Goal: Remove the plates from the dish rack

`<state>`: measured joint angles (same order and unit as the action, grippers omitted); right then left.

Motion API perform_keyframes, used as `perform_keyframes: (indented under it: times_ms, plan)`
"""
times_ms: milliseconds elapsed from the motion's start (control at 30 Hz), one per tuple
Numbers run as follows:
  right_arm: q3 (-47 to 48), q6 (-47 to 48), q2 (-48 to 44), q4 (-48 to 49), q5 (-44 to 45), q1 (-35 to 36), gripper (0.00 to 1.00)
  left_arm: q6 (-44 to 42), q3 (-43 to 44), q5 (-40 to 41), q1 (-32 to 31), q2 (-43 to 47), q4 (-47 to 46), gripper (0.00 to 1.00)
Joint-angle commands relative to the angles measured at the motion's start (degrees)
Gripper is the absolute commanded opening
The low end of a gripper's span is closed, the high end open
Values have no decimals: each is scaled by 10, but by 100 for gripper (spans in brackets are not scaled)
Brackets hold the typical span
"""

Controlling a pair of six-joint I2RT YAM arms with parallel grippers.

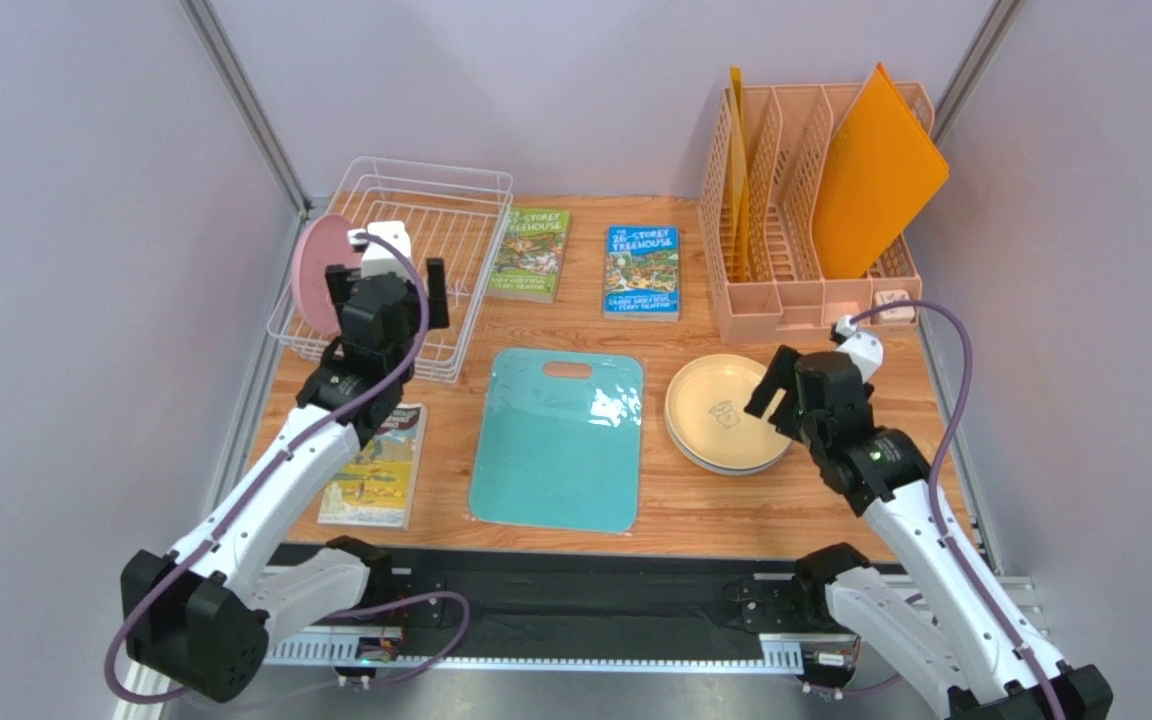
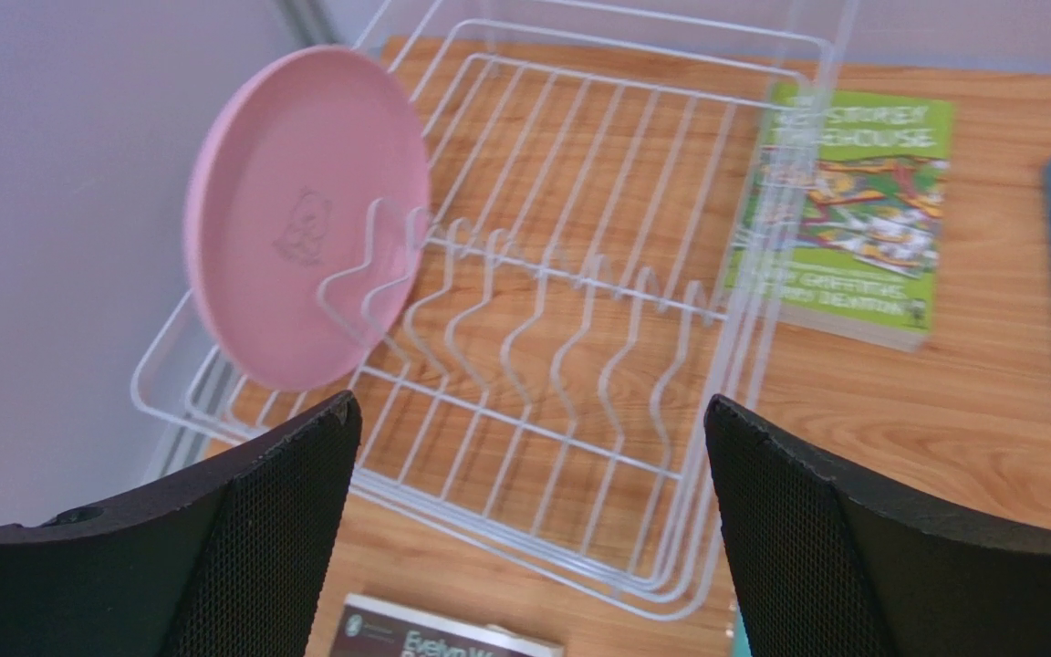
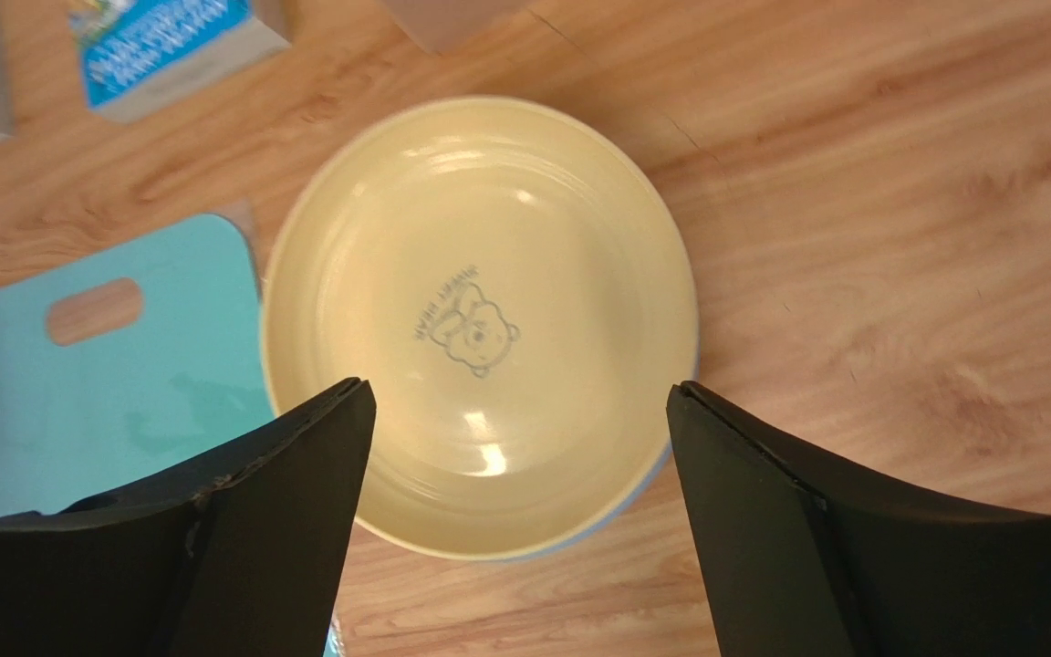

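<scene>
A pink plate [image 1: 318, 270] stands upright at the left end of the white wire dish rack [image 1: 455, 210], held in its wavy wire slots; no other plate shows in the rack. In the left wrist view the pink plate [image 2: 305, 219] is up left in the rack [image 2: 761, 274]. My left gripper [image 1: 387, 281] [image 2: 531, 411] is open and empty, above the rack's near edge, just right of the pink plate. A stack of plates [image 1: 723, 413] lies on the table, tan-yellow on top [image 3: 476, 315], a blue rim [image 3: 627, 509] beneath. My right gripper [image 1: 790, 393] [image 3: 517, 390] hovers open above the stack.
A teal cutting board [image 1: 560, 438] lies at the middle front. Two books [image 1: 531, 252] [image 1: 642, 272] lie behind it, and another book [image 1: 376, 468] at front left under my left arm. A peach slatted organizer [image 1: 793, 225] with orange boards [image 1: 875, 173] stands back right.
</scene>
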<state>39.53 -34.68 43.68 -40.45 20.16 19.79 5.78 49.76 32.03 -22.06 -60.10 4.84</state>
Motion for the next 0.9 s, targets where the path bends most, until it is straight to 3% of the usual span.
perform_keyframes:
  times_ms: [0, 200, 500, 667, 700, 800, 833, 867]
  plan:
    - [42, 74, 8, 118, -33, 1, 85, 2, 22, -21, 92, -27, -26, 99]
    - [91, 109, 89, 163, -71, 1, 86, 4, 34, -43, 206, -99, -91, 100]
    - [100, 136, 191, 229, -98, 1, 88, -30, 78, -52, 282, -219, -167, 99]
    - [113, 140, 240, 233, -103, 1, 89, -47, 103, -45, 297, -265, -177, 94]
    - [113, 138, 244, 235, -106, 2, 89, -52, 106, -47, 297, -277, -184, 91]
    - [111, 140, 257, 241, -104, 1, 89, -57, 104, -43, 299, -281, -208, 62]
    - [111, 139, 260, 241, -104, 0, 89, -57, 104, -41, 299, -281, -213, 45]
    - [111, 139, 262, 241, -105, 1, 89, -69, 103, -40, 299, -281, -215, 40]
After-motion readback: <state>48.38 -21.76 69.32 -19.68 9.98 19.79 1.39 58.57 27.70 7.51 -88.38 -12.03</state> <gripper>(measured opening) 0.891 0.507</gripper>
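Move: Leaning at the left side of the dish rack, the pink plate is about 16 cm ahead of the left hand, 16 cm to its left and 10 cm lower; the rack's middle is some 12 cm ahead, 5 cm left, 16 cm below, and the green book 25 cm ahead, 19 cm right, 20 cm below. From the right hand the pink plate is roughly 27 cm ahead, 74 cm left and slightly higher, the yellow plate about 4 cm ahead, 6 cm left and 8 cm below. Sweeping left some 19 cm over the rack, the open left hand sinks about 6 cm, pushes steadily forward, yaws counter-clockwise and half closes around the pink plate's near rim; contact isn't clear. The right hand, still open, goes forward and left over the yellow plate, rising about 5 cm then sinking back, turning slightly counter-clockwise. ##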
